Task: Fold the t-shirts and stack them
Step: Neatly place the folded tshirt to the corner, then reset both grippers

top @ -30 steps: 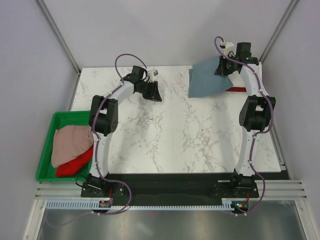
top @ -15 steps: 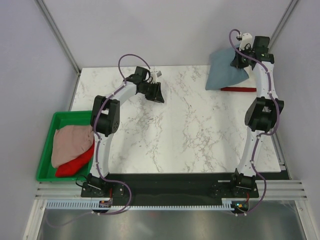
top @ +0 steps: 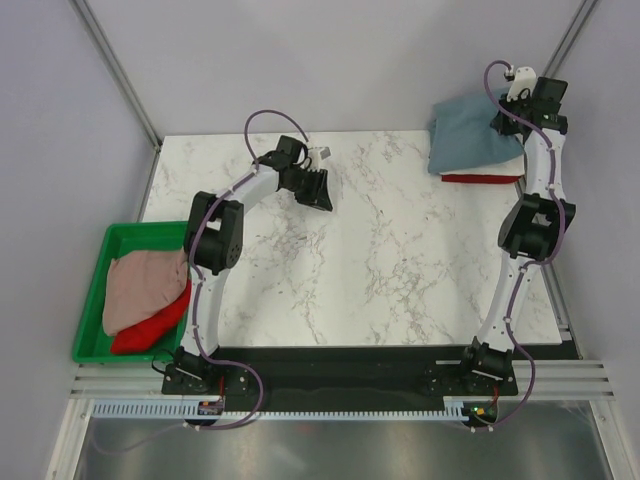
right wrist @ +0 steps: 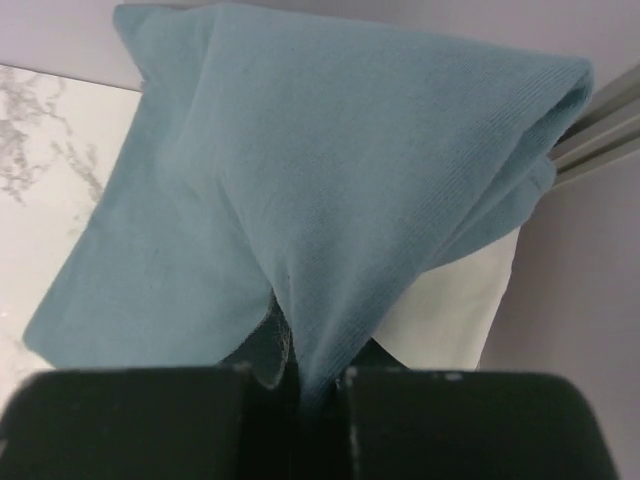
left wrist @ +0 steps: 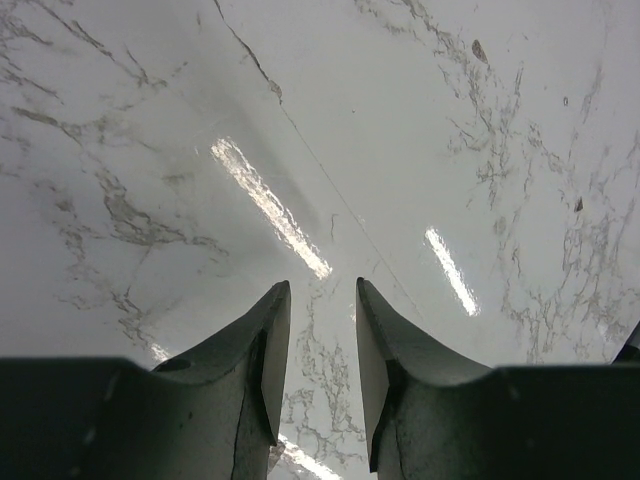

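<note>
My right gripper (top: 512, 118) is shut on the slate blue-grey t-shirt (top: 470, 140), pinching a fold of it (right wrist: 330, 330) at the table's far right corner. The folded cloth hangs over a red t-shirt (top: 482, 178) lying flat there; a white t-shirt (right wrist: 450, 310) shows beneath it in the right wrist view. A pale pink t-shirt (top: 145, 285) and another red t-shirt (top: 150, 330) lie bundled in the green tray (top: 100, 262). My left gripper (left wrist: 322, 300) is open above bare marble, at the far left-centre (top: 318, 188).
The green tray sits off the table's left edge. Grey walls and metal frame posts (top: 560, 45) close in behind the far right corner. White marble tabletop (top: 380, 260) spans the middle.
My right gripper carried the blue-grey t-shirt rightwards and farther back, over the red one in the corner. The left gripper drifted slightly right.
</note>
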Tool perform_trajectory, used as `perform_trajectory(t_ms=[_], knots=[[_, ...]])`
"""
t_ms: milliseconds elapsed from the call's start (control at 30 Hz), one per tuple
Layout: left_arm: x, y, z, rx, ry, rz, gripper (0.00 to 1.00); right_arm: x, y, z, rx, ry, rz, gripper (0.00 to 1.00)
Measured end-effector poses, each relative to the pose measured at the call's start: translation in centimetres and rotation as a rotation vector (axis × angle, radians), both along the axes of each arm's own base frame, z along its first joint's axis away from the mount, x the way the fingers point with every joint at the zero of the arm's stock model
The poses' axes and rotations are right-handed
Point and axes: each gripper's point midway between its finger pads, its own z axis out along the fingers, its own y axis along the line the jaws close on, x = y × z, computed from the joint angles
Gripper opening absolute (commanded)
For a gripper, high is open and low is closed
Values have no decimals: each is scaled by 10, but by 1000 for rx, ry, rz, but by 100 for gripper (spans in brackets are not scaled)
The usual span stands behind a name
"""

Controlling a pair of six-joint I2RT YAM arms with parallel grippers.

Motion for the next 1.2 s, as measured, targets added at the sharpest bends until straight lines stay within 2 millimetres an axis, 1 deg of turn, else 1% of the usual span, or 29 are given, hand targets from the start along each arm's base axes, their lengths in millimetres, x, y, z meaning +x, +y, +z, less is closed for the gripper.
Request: perform_trajectory(t_ms=[133,233,333,433,467,500,533,567,633,667,700,733,767,833,867,900,967,1000,1033,1067,1100,1133,1200], knots=[[-2,-1,0,14,-7,-6,40,10,-14,-27,-23,14,-43,0],[-3,-3,2,20,-18,-12,40,17,-24,-44,-53,18,-76,0],[-5,-5,5,19,-23,-19,40,23,-31,-50,-81,4,-101,0],[-6,-6,8,21,-27,-23,40,30,-37,-49,-108,-25,-126,0],[-7,-6,8,22,-27,-25,40,32,-39,-47,-117,-37,-133,2],[-8,-7,9,23,-27,-26,40,34,-41,-46,-128,-48,-142,7],[-9,-7,9,24,-27,-28,40,36,-43,-44,-135,-57,-147,19],[-9,-7,8,26,-27,-29,40,37,-45,-43,-142,-65,-158,44],[-11,-8,7,30,-26,-32,40,41,-49,-37,-163,-90,-179,61],[-12,-9,7,31,-24,-34,41,43,-52,-32,-176,-110,-193,73],[-12,-10,6,31,-23,-35,41,45,-55,-27,-189,-129,-211,77],[-13,-11,6,32,-22,-38,41,47,-59,-21,-204,-149,-225,85],[-14,-11,6,32,-22,-38,40,49,-62,-15,-214,-168,-240,98],[-14,-10,6,36,-24,-36,41,47,-66,-7,-235,-193,-268,98],[-14,-9,8,40,-27,-33,43,43,-65,-5,-242,-199,-275,98],[-13,-7,9,49,-35,-26,46,34,-63,-5,-244,-190,-279,98],[-7,-2,14,78,-68,-7,53,14,-56,4,-254,-193,-287,98],[-3,2,17,103,-95,6,55,6,-50,13,-260,-199,-283,98],[1,6,21,125,-123,16,57,0,-42,27,-263,-218,-273,98],[6,11,26,152,-155,29,61,-6,-31,41,-258,-238,-252,98],[11,15,31,173,-183,40,62,-10,-19,54,-251,-255,-225,98],[18,19,39,196,-220,54,64,-14,0,69,-235,-281,-179,98],[34,26,57,237,-303,86,67,-27,46,93,-171,-310,-70,98]])
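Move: The right hand already grips the folded t-shirt above the white stack in the far right corner. The stack's middle is about 4 cm back, 4 cm left and 12 cm below this hand; the shirt's middle is roughly 7 cm left, 2 cm back and 4 cm lower. The red layer's front edge shows some 11 cm back, 4 cm left and 15 cm down. From the left hand, the stack lies about 14 cm ahead and 37 cm right, near its height. Down and out to the right over the stack's far right corner, the right hand sinks about 5 cm with the shirt, then keeps on forward and right while starting to rise, turning some 20 degrees clockwise as its fingers open wide and let go. It then pulls back, up and left, clear of the shirt. Late on, the empty left hand rises about 5 cm, also moving forward and left, and opens wider. ##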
